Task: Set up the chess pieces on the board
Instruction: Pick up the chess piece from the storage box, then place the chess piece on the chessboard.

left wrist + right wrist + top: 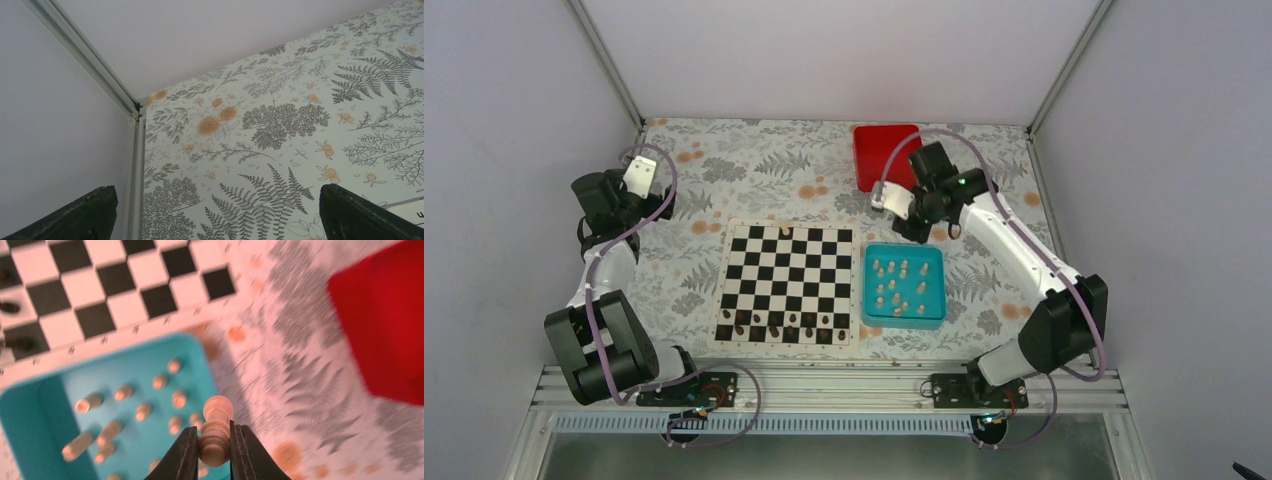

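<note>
The checkered board (789,272) lies at the table's middle and shows in the right wrist view (125,280). One pale chess piece (784,231) stands at its far edge. Several more pale pieces (900,283) stand in the teal tray (904,322), also seen in the right wrist view (142,411). My right gripper (214,440) is shut on a pale piece (216,425) and holds it above the tray's far edge. My left gripper (220,220) is open and empty, raised over the back left of the table (649,200), well away from the board.
Dark brown pieces (774,322) stand on the board's near rows. A red box (886,155) lies at the back, just behind the right gripper, and shows in the right wrist view (387,320). The cell's corner post (135,115) is close to the left gripper.
</note>
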You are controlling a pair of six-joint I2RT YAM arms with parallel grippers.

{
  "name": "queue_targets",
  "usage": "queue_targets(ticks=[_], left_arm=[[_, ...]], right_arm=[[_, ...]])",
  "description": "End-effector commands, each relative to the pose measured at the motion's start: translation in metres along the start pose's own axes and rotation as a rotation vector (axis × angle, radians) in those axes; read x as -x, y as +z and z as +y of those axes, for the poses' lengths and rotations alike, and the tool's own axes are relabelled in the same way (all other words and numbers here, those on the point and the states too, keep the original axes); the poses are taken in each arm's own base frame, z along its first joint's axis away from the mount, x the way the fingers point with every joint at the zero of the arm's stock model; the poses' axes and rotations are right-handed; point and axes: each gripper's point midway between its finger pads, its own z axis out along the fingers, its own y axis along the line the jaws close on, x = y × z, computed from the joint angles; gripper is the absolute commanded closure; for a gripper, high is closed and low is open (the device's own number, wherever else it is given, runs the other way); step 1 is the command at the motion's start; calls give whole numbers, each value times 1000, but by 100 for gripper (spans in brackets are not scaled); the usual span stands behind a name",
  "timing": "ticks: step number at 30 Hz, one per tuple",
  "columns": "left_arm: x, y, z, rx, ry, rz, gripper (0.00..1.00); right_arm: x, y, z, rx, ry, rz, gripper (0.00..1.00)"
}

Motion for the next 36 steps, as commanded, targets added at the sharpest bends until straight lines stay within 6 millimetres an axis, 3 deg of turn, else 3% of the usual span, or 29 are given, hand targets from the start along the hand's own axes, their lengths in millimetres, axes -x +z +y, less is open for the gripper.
queue_targets(ticks=[1,3,10,17,21,26,36], left_arm=[[11,-4,-1,-5,13,-39,0],[14,-4,0,-7,9,-45,0],[23,-5,2,-9,21,-58,0],[20,-5,0,-14,11,-63,0],[16,-4,-2,-12,13,-62,0],[12,-4,-1,-4,24,-58,0],[5,-4,-3,4,48,-47,0]], right_arm=[[47,-12,-5,27,-68,-68,92],[72,-7,-3,55,-101,-106,92],[134,51,-3,108,-182,-112,92],[176,111,-3,125,-205,-99,93],[188,135,0,109,-227,-90,92],[189,159,4,126,-230,-52,91],[181,182,7,143,-222,-16,90]])
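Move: The right gripper holds a pale chess piece above the storage box. Its empty d square in the board's far row lies about 22 cm to the left, 8 cm ahead and 15 cm below. The pale king on e stands one square beyond, 25 cm left and 8 cm ahead; the storage box's middle is 6 cm back and 2 cm right, the red bin 27 cm ahead and 1 cm left. From the left gripper, the d square lies roughly 30 cm right and 3 cm back. Keep the right fingers shut on the pale piece and lift it some 4 cm more, then sweep it about 22 cm left and 8 cm forward, off the storage box and over the board. Sink about 14 cm from the top of that arc towards the empty d square beside the king, turning the wrist some 15 degrees counter-clockwise and slowing into a mostly straight descent at the end. ##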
